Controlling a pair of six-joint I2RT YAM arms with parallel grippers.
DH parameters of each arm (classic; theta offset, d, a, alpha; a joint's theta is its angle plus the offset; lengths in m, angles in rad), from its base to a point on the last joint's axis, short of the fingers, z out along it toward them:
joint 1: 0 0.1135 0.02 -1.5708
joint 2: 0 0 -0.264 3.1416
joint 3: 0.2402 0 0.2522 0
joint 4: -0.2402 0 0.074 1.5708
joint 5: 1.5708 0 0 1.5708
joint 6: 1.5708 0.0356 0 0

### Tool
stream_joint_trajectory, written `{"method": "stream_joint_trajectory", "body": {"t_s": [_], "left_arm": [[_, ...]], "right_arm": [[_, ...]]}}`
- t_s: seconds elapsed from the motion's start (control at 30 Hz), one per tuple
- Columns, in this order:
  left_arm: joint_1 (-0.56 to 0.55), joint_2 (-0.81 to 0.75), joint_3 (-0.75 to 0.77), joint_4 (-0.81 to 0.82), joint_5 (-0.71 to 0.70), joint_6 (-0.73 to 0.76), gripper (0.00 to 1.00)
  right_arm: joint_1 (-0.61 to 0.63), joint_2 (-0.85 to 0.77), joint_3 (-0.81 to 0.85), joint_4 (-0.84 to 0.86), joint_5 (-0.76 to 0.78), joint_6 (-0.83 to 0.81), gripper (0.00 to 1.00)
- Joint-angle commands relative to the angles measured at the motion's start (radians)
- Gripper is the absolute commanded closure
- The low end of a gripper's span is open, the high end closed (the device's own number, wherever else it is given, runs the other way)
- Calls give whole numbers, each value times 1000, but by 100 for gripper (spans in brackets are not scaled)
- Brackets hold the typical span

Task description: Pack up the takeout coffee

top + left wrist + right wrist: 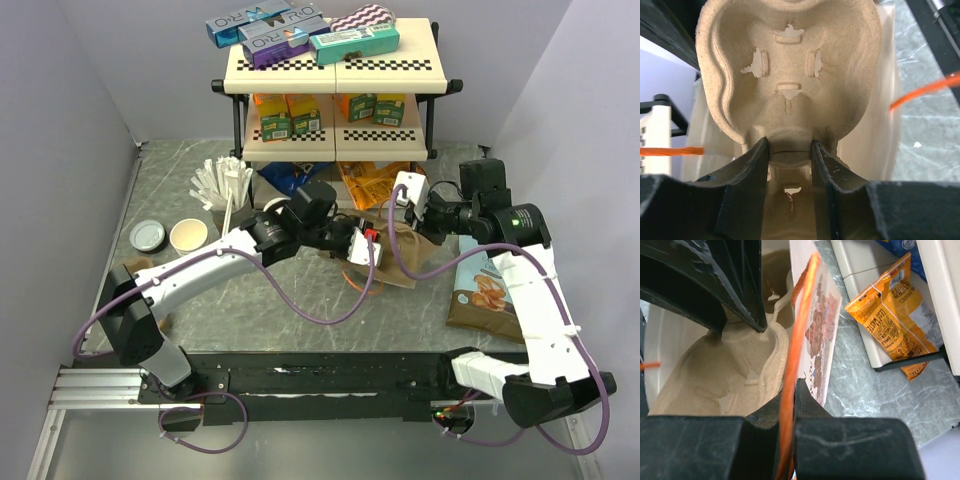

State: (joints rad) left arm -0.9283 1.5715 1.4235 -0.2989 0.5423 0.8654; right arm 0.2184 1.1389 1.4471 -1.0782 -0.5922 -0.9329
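Note:
The takeout coffee, a white cup, stands on the table in front of the shelf, mostly hidden behind my left arm, away from both grippers. My left gripper reaches into a paper bag and is shut on the centre ridge of a moulded pulp cup carrier. The carrier's cup wells hold nothing. My right gripper is shut on the bag's orange handle, holding the printed bag wall up.
A flat round lid lies left of an open, empty cup at the left. A dark cup of white sticks stands behind it. A shelf unit with boxes fills the back. Snack bags lie under the shelf and at the right.

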Motion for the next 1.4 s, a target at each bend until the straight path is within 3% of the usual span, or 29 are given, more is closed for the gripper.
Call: {"method": "stream_joint_trajectory", "body": {"t_s": [0.0, 0.2, 0.77, 1.13, 1.37], "left_arm": [[14, -21, -31, 103, 61, -68, 99], [11, 22, -18, 80, 18, -16, 99], [-73, 143, 132, -75, -329, 83, 99], [-101, 171, 170, -180, -330, 239, 99], [-115, 228, 204, -222, -393, 233, 99]], "right_arm": [[6, -24, 1, 1, -58, -9, 100], [7, -10, 16, 1, -67, 9, 100], [29, -2, 18, 49, 17, 103, 100], [52, 4, -8, 150, 109, 206, 100], [107, -10, -11, 123, 147, 169, 100]]}}
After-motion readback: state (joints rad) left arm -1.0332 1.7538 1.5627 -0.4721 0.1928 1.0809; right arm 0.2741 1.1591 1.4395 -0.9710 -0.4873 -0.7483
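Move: The cup tray is already in the left fingers, pinched at its waist. The open paper bag it goes into has its middle about 2 cm back, 4 cm right of and 14 cm below the left hand, and roughly 4 cm back, 3 cm left of and 16 cm below the right. From the left hand, the orange snack bag lies about 12 cm ahead, straight in line, and the lidded cup 6 cm ahead and 21 cm left, both some 20 cm lower. The cup tray is lowered about 5 cm deeper into the paper bag by the left hand, which also edges forward and tips its right-pointing fingers more steeply down by roughly 20 degrees, its grip unchanged. The right hand keeps its pinch on the bag's rim beside the orange handle, easing a couple of centimetres forward late on with a slight clockwise turn. ##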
